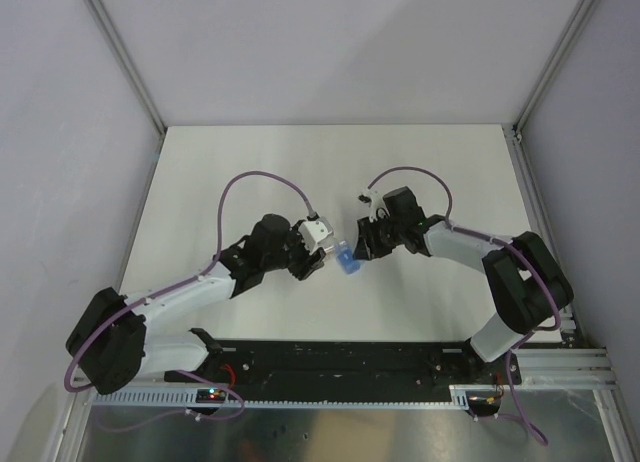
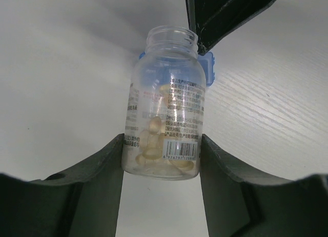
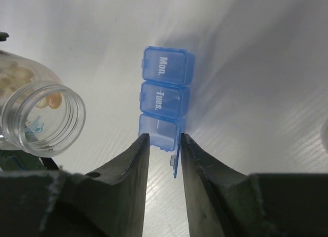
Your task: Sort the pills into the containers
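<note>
The containers (image 3: 163, 96) are a blue strip of three joined compartments lying flat on the white table; two lids read "Mon." and "Tues." The nearest compartment's lid (image 3: 176, 162) stands flipped open. My right gripper (image 3: 165, 139) is open, its tips flanking that near compartment, the right finger against the raised lid. My left gripper (image 2: 163, 150) is shut on a clear labelled bottle (image 2: 166, 103) holding pale yellowish pills (image 2: 154, 126). The bottle's uncapped mouth (image 3: 43, 119) points toward the strip, just left of it. From above, the strip (image 1: 346, 259) lies between both grippers.
White tabletop (image 1: 330, 172) stretches behind the arms, bounded by grey walls and metal corner rails (image 1: 120, 57). Purple cables (image 1: 260, 177) loop over each arm. A black base rail (image 1: 340, 357) runs along the near edge.
</note>
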Tool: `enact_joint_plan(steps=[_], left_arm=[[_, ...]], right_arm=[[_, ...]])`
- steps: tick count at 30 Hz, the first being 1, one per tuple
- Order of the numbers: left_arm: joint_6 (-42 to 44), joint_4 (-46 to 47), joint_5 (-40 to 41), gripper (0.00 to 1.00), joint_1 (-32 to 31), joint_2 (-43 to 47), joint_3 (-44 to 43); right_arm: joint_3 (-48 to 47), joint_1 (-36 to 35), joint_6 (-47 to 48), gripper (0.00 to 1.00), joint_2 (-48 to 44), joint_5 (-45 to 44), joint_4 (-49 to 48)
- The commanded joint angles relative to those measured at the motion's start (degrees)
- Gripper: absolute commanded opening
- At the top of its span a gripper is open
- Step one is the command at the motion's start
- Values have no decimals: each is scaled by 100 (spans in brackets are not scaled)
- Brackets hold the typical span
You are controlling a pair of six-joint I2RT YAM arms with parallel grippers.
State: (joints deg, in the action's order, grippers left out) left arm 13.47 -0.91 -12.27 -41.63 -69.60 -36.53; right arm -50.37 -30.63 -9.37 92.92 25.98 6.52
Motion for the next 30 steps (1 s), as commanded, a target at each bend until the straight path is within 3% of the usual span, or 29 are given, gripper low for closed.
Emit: enact_joint_plan(steps=[1, 15, 30], left_arm=[[-142, 328, 49, 0, -89, 267, 12], [-2, 363, 20, 0, -161, 372, 245], [309, 306, -429, 0, -184, 285, 387]], right_arm=[[63, -94, 75, 37, -341, 18, -160], [90, -175, 181, 34, -319, -29, -116], [93, 368, 418, 60, -868, 228, -157]])
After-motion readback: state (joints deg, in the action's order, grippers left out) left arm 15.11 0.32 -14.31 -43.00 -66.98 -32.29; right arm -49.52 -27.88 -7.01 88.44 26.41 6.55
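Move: The left hand holds the bottle, mouth tilted down towards the pill box; the pill box's middle lies about 3 cm ahead, 7 cm right and 8 cm below that hand. From the right hand the pill box is roughly 1 cm ahead, 3 cm left and 3 cm down, its open lid right at the fingertips. The bottle is some 7 cm left of the right hand, 1 cm back and 3 cm higher; the gold cap lies about 6 cm ahead, 6 cm right and 4 cm below. Back and slightly left, the right hand first eases about 1 cm with its fingertips by the open lid, then reverses forward and right and lifts clear of the pill box, ending some 2 cm higher with its fingers opened wider. The left hand keeps its grip on the bottle, rises a little, then draws back about 2 cm and sinks, shifting the mouth along the pill box towards the open-lid end. ##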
